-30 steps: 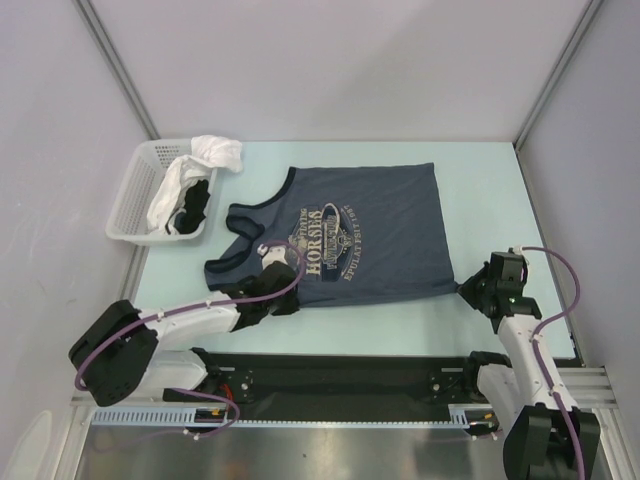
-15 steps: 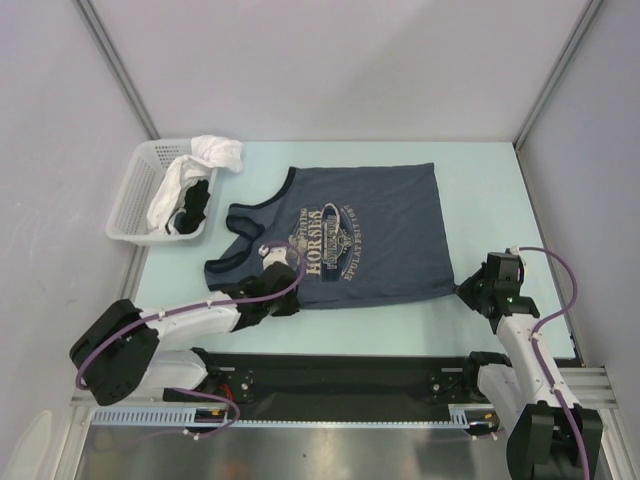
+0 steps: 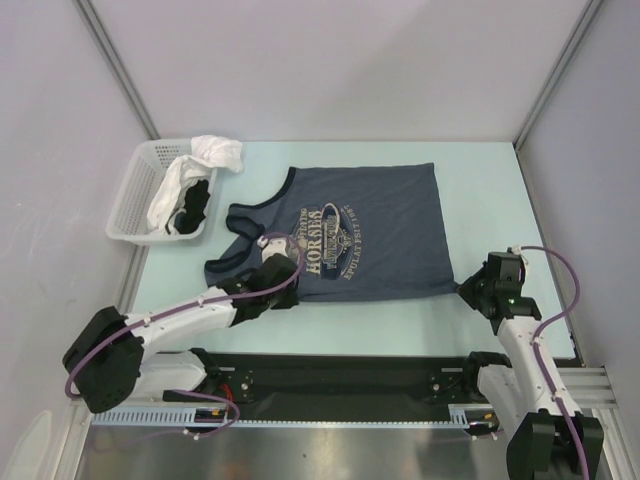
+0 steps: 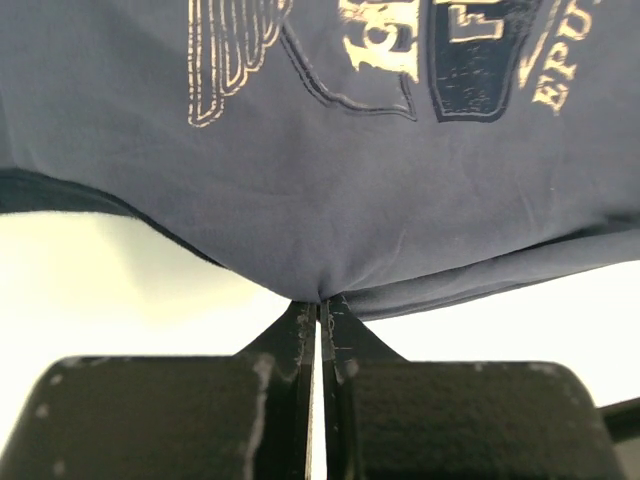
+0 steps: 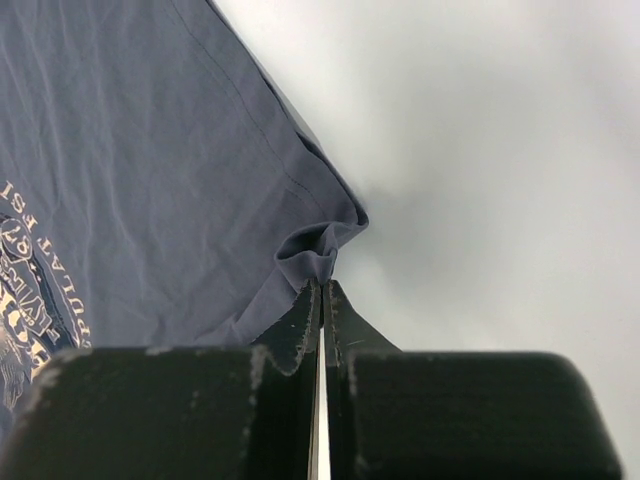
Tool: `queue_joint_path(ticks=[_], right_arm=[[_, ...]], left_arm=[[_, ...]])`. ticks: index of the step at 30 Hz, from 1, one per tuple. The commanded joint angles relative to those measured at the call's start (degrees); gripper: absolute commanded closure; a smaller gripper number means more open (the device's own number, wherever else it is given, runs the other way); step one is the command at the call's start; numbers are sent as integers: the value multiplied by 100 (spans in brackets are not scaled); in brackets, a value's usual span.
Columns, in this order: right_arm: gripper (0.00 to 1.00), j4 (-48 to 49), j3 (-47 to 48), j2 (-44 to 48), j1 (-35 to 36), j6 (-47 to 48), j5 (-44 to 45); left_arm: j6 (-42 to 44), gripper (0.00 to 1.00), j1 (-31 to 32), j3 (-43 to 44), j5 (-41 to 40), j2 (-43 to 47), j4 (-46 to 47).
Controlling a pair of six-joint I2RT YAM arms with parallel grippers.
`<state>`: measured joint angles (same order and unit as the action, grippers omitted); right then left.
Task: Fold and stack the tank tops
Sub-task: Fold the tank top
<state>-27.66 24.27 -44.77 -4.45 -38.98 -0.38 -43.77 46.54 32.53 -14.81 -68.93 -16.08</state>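
Note:
The slate-blue tank top [image 3: 370, 235] lies spread flat on the table, neck to the left, its gold-white print facing up. My left gripper [image 3: 288, 290] is shut on the top's near edge below the armhole; the left wrist view shows the cloth [image 4: 330, 200] pinched at the closed tips [image 4: 320, 305]. My right gripper [image 3: 463, 287] is shut on the near right hem corner, and the right wrist view has that corner [image 5: 315, 250] bunched at the tips [image 5: 323, 285]. A black tank top [image 3: 196, 206] lies crumpled in the basket.
The white lattice basket [image 3: 128, 205] stands at the far left of the table. A white cloth [image 3: 215, 152] lies in it and hangs over its far rim. Frame posts rise at the back corners. The arms' black base rail [image 3: 340, 380] runs along the near edge.
My left gripper has shifted slightly farther in at the top's near edge, and its arm has swung a little left. The right arm has not moved, and the top's near edge has been lifted slightly by the left gripper.

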Motion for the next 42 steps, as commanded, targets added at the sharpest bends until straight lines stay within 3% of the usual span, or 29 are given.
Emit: queue_joint_path(ticks=[1,14,28,42], right_arm=[[100,-82,472,-4,23,40,232],[100,357,1352,-1050,23,154,284],[100,1017,2239,-2736,102,119,117],[100,1026,3267,-4082,278,180,293]], left_arm=[[246,100,39,472,-163,169,-387],[764,99,-531,1703,92,-499,-994],[1230,100,-1331,2652,496,-1640,-950],[1397,100,-1877,3048,821,-2353,-810]])
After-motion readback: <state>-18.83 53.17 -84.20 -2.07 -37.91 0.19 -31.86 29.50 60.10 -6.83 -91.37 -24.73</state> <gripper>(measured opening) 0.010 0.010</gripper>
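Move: Both shut grippers hold the near long edge of the sideways tank top, with the table some 3 to 4 cm below. From the left hand, the far edge by the armhole lies about 40 cm ahead and 2 cm left; the lettering is 18 cm ahead and 11 cm right, the near shoulder strap 10 cm ahead and 18 cm left. From the right hand, the far hem corner is about 40 cm ahead and 2 cm left, the lettering 14 cm ahead and 34 cm left. Still pinching the tank top's near edge at two points, both hands carry it forward together over the cloth towards the far edge, the left by about 12 cm and the right by 14 cm. They rise some 4 to 5 cm as they set off, then sink slightly while still advancing, fingers shut and wrists nearly unturned. ##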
